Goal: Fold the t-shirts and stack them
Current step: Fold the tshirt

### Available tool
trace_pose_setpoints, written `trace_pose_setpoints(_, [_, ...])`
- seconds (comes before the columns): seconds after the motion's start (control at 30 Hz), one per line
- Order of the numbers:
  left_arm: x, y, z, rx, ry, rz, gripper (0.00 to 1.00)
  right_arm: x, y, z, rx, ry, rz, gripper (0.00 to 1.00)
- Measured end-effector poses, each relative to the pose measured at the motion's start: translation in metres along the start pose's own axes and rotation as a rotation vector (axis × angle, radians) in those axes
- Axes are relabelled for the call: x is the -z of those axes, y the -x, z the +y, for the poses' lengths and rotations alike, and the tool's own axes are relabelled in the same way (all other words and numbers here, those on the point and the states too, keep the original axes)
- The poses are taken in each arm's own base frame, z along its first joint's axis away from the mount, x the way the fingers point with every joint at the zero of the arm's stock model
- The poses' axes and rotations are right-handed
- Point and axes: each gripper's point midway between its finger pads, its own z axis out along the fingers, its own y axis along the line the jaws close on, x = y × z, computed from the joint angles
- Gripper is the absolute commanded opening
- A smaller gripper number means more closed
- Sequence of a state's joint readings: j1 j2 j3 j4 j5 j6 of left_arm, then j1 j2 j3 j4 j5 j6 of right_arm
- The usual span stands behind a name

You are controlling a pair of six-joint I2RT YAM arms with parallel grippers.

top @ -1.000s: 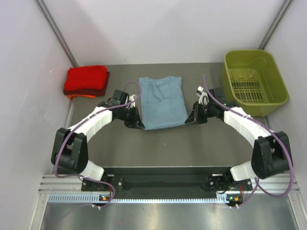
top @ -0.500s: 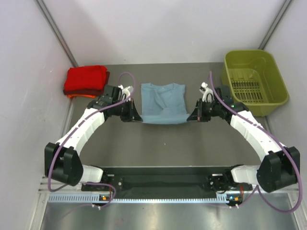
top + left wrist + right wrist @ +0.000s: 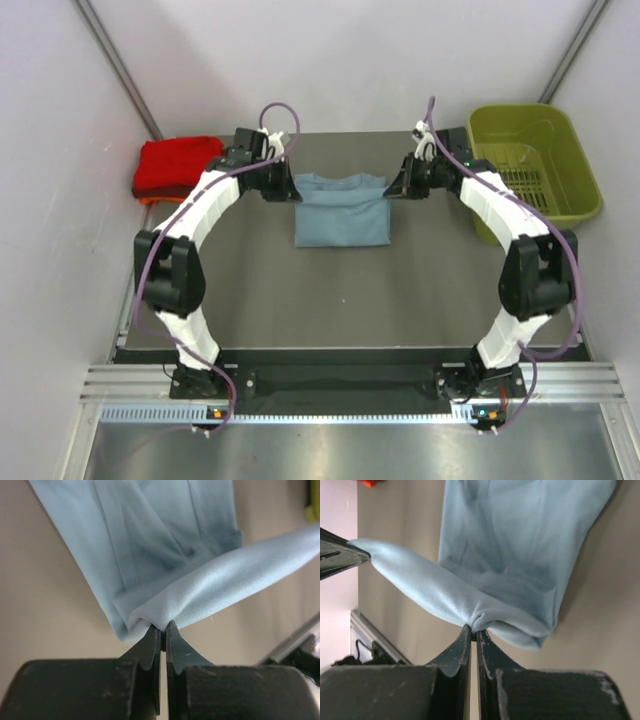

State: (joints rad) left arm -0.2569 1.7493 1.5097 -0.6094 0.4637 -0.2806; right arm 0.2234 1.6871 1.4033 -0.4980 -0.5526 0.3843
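The grey-blue t-shirt point(image 3: 341, 211) lies mid-table, its near edge folded up over itself toward the back. My left gripper point(image 3: 290, 188) is shut on the shirt's lifted hem at the left back corner; the left wrist view shows the cloth point(image 3: 200, 585) pinched at the fingertips point(image 3: 163, 631). My right gripper point(image 3: 392, 188) is shut on the hem at the right back corner, with the cloth point(image 3: 515, 555) pinched at the tips point(image 3: 474, 630). A stack of folded red, dark red and orange t-shirts point(image 3: 178, 168) sits at the back left.
An olive-green plastic basket point(image 3: 531, 166) stands at the back right, close behind my right arm. White walls close in the table on the left, the back and the right. A metal rail runs along the near edge.
Both grippers have carried the shirt's near hem from the front toward the back, doubling the shirt over. The shirt now covers a shorter rectangle.
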Motion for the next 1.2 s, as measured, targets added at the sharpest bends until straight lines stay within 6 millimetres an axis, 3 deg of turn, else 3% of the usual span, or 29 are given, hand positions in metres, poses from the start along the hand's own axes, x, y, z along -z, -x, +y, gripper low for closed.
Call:
trace_pose_setpoints(0.27, [-0.057,0.037,0.034,-0.023,0.065,-0.002,0.0,-0.04,0.048,-0.025,0.009,-0.021,-0.024,0.0])
trace_pose_setpoints(0.43, [-0.078,0.054,0.05,-0.037,0.1,-0.02,0.0,-0.067,0.07,-0.037,0.025,-0.026,-0.034,0.0])
trace_pose_setpoints(0.97, [-0.115,0.065,0.089,-0.013,0.205,-0.034,0.0,-0.136,0.083,-0.076,0.011,-0.037,-0.015,0.0])
trace_pose_setpoints(1.0, [-0.117,0.066,0.091,-0.011,0.212,-0.037,0.05,-0.14,0.084,-0.077,0.013,-0.036,-0.018,0.01])
trace_pose_setpoints(1.07, [-0.122,0.069,0.098,-0.005,0.236,-0.045,0.43,-0.144,0.084,-0.079,0.009,-0.039,-0.019,0.41])
trace_pose_setpoints(1.1, [-0.123,0.071,0.102,-0.007,0.256,-0.053,0.57,-0.145,0.083,-0.081,0.005,-0.046,-0.017,0.53])
trace_pose_setpoints(1.13, [-0.123,0.074,0.107,-0.006,0.284,-0.061,0.58,-0.146,0.083,-0.081,0.004,-0.052,-0.018,0.67])
trace_pose_setpoints(1.2, [-0.119,0.079,0.115,0.002,0.331,-0.08,0.6,-0.146,0.084,-0.081,0.015,-0.057,-0.024,0.7])
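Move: Both shut grippers hold the near edge of the blue t-shirt up between them, roughly 11 cm over the table. From the left hand the shirt's far left corner lies about 16 cm ahead, 1 cm left and 11 cm down; its near fold is 6 cm back and 7 cm right. For the right hand the far right corner is about 16 cm ahead, 2 cm left and 11 cm down. The red stack sits 29 cm left and 18 cm ahead of the left hand, the green bin 31 cm right and 15 cm ahead of the right. Still pinching the lifted edge, both hands carry it forward side by side some 15 cm towards the shirt's collar end while sinking about 9 cm, most of the forward travel coming first and the steeper lowering after it. Low over the far corners both grippers then open to a little over half and let the cloth go, the left one drifting a couple of centimetres left at the end as it rolls its left side up and turns counter-clockwise by some 15 degrees. ##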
